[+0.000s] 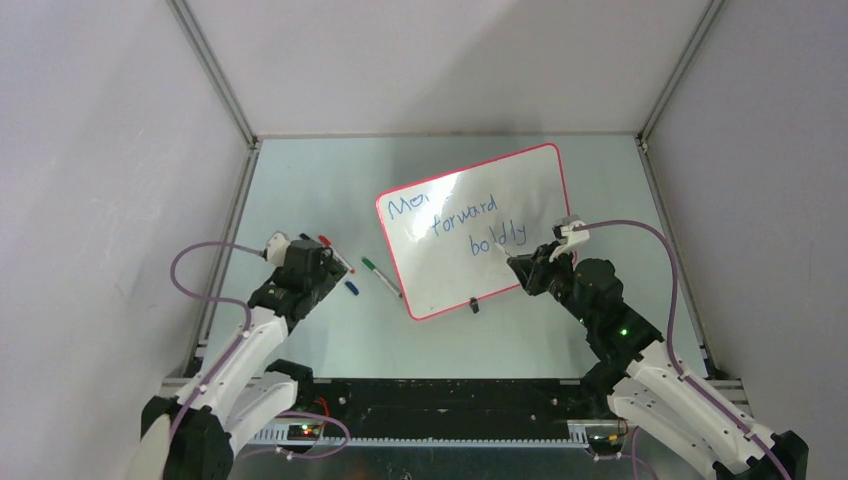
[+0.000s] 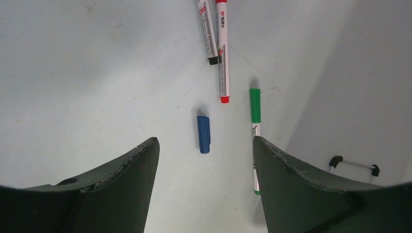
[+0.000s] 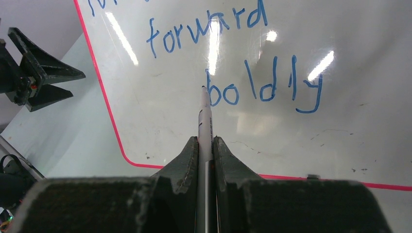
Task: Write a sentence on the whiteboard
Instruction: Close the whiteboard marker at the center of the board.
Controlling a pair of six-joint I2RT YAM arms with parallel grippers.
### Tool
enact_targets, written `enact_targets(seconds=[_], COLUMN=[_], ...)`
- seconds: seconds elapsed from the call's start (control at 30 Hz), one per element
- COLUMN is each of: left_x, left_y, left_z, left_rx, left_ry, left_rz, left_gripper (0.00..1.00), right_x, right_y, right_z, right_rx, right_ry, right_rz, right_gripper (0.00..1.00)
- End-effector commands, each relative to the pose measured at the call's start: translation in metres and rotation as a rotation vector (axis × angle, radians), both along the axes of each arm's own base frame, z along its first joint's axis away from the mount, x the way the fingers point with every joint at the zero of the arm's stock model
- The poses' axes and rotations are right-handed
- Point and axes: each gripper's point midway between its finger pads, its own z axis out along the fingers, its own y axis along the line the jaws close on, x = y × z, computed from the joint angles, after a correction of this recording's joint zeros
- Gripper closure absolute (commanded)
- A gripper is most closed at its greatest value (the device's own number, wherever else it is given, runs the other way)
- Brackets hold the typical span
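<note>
The whiteboard (image 1: 440,280) lies tilted on the table, white with a red-pink frame. The sentence (image 1: 465,222) in blue reads "forward" and "boldly", and glare hides part of the top word. In the right wrist view the sentence (image 3: 252,87) fills the upper whiteboard (image 3: 301,150). My right gripper (image 3: 206,141) is shut on a white marker (image 3: 205,119), its tip by the "b" of "boldly"; contact with the board cannot be told. That right gripper (image 1: 522,266) hovers over the board's near right part. My left gripper (image 2: 205,141) is open and holds nothing, just behind a blue cap (image 2: 203,134).
Left of the board lie a red marker (image 2: 223,53), a black marker (image 2: 208,31) and a green marker (image 2: 255,109). A black clip foot (image 1: 474,305) sits on the board's near edge. Grey walls and metal posts enclose the table.
</note>
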Motion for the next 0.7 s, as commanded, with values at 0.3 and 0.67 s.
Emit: enact_targets(seconds=[0.3, 0.67], left_x=[0.013, 0.022], left_y=[-0.004, -0.021], left_z=[-0.019, -0.04], left_rx=[0.016, -0.022], left_ry=[0.213, 0.298], left_rz=[0.014, -0.046], left_gripper=[0.34, 0.46], right_x=[0.006, 0.006], right_y=[0.006, 0.002], right_z=[0.012, 0.011], right_rx=[0.036, 0.045], right_ry=[-0.049, -0.058], right_rz=[-0.001, -0.02], right_gripper=[1.0, 1.0])
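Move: The loose blue cap lies on the table about 9 cm below the left hand, some 3 cm ahead of it and 4 cm to its right. The red marker's middle is about 8 cm ahead of the cap and 4 cm left of it, with the black marker's middle about 4 cm farther left; the green marker is roughly 8 cm right of the cap and 2 cm ahead. From the right hand, the cap lies some 39 cm left, 4 cm ahead and 21 cm below. The left hand sinks about 5 cm towards the loose blue cap, easing forward a centimetre at first, then drifting nearly 2 cm to the right as it drops, while its wrist tips some 20 degrees further downward. Its open fingers narrow partway on the descent, leaving a gap still wider than the cap and no touch yet, and the right hand keeps hold of the uncapped marker over the whiteboard, almost still. ##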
